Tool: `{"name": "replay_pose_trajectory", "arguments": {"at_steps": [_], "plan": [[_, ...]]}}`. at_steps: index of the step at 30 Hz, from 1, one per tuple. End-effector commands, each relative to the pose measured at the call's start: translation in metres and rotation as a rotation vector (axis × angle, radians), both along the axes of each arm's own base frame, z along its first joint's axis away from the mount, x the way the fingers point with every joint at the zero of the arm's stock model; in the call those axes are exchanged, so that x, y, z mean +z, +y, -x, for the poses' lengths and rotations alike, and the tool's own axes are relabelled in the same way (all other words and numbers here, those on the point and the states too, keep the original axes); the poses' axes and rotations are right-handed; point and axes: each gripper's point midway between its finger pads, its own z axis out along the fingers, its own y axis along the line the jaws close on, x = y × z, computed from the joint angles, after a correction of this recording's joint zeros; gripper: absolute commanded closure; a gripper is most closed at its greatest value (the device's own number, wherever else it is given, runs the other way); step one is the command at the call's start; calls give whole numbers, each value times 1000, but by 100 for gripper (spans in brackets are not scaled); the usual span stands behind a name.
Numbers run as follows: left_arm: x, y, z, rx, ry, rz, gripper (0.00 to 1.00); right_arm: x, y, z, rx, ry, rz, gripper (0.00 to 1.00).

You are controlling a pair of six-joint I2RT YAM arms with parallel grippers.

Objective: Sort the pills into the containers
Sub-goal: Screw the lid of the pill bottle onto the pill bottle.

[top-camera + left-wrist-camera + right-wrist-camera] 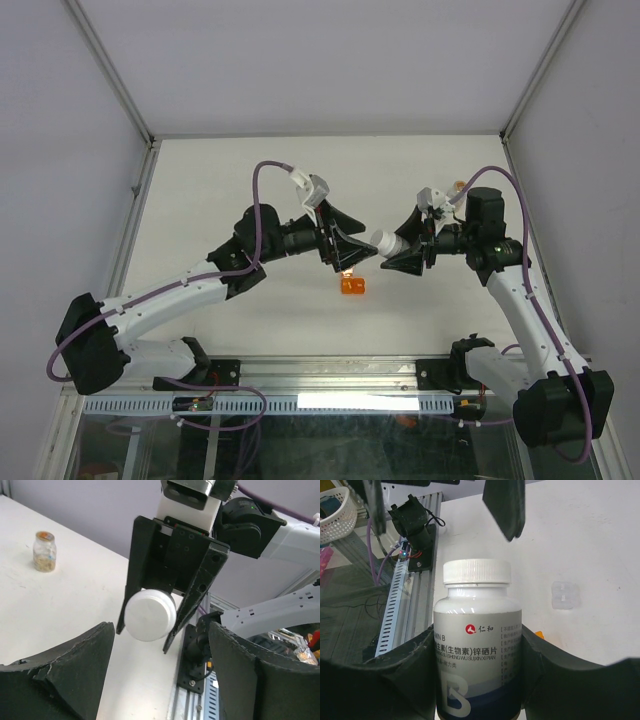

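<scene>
My right gripper is shut on the body of a white bottle with a dark blue band and a white cap, held lying level above the table. In the top view the bottle points its cap at my left gripper. The left gripper is open just in front of the white cap, with nothing between its fingers. A small translucent orange box lies on the table below both grippers. A clear vial with tan bits inside stands far back. I see no loose pills.
A small clear plastic piece lies on the white table. The metal rail with both arm bases runs along the near edge. A white basket sits beyond the rail, off the table.
</scene>
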Motion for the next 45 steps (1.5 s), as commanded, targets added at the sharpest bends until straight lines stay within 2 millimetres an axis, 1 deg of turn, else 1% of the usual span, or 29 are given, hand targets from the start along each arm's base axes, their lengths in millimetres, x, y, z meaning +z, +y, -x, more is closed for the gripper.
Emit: {"name": "replay_pose_trajectory", "arguments": {"at_steps": [1, 5, 8, 10, 14, 18, 21, 27, 30, 32, 35, 39, 42, 43, 45], "plan": [[13, -7, -3, 75, 66, -35, 24, 13, 0, -5, 0, -60, -14, 100], [14, -17, 4, 21, 64, -45, 31, 13, 0, -5, -2, -60, -13, 100], [12, -23, 4, -1, 67, -52, 41, 13, 0, -5, -1, -58, -13, 100], [10, -27, 5, -15, 72, -61, 43, 13, 0, -5, 1, -59, -14, 100], [7, -33, 4, -31, 78, -79, 44, 14, 0, -5, 1, -60, -15, 100], [5, -36, 6, -53, 76, -91, 52, 14, 0, -4, 3, -64, -16, 100], [2, -36, 4, -46, 76, -105, 51, 14, 0, -4, 1, -64, -15, 100], [-5, -30, -8, 34, 75, -139, 42, 14, 0, -5, 1, -62, -15, 100], [-9, -28, -18, 87, 73, -160, 40, 14, 0, -5, 2, -62, -15, 100], [-10, -26, -21, 104, 72, -168, 40, 14, 0, -5, 1, -61, -15, 100], [-10, -28, -19, 89, 73, -169, 40, 14, 0, -5, 2, -60, -15, 100], [-9, -34, -11, 31, 74, -167, 40, 13, 0, -5, 1, -58, -15, 100], [-7, -37, -5, -12, 67, -156, 42, 13, 0, -5, 1, -60, -15, 100], [-7, -38, -4, -21, 65, -156, 45, 14, 0, -5, 0, -61, -15, 100], [-6, -39, -1, -39, 56, -154, 58, 14, 0, -4, 3, -61, -16, 100]]}}
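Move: The lid, already on the pill bottle, is about 4 cm to the left gripper's right, 1 cm farther out and 3 cm lower. The bottle's body is some 8 cm right, level fore-and-aft and 4 cm lower. On the table about 29 cm below, the orange container lies roughly 2 cm ahead and 1 cm left, and the clear box 10 cm ahead and 12 cm left. From the right gripper, the lid is about 4 cm left, 1 cm ahead and 1 cm up. Bring the left gripper about 2.5 cm right to the lid, narrowing its wide-open fingers on the way. Pause there, then sink some 2 cm and ease slightly forward, tipping the fingers down about 10 degrees and opening them a little. Finish by closing again, with a fingertip at each side of the lid. Keep the right gripper clamped on the bottle. ##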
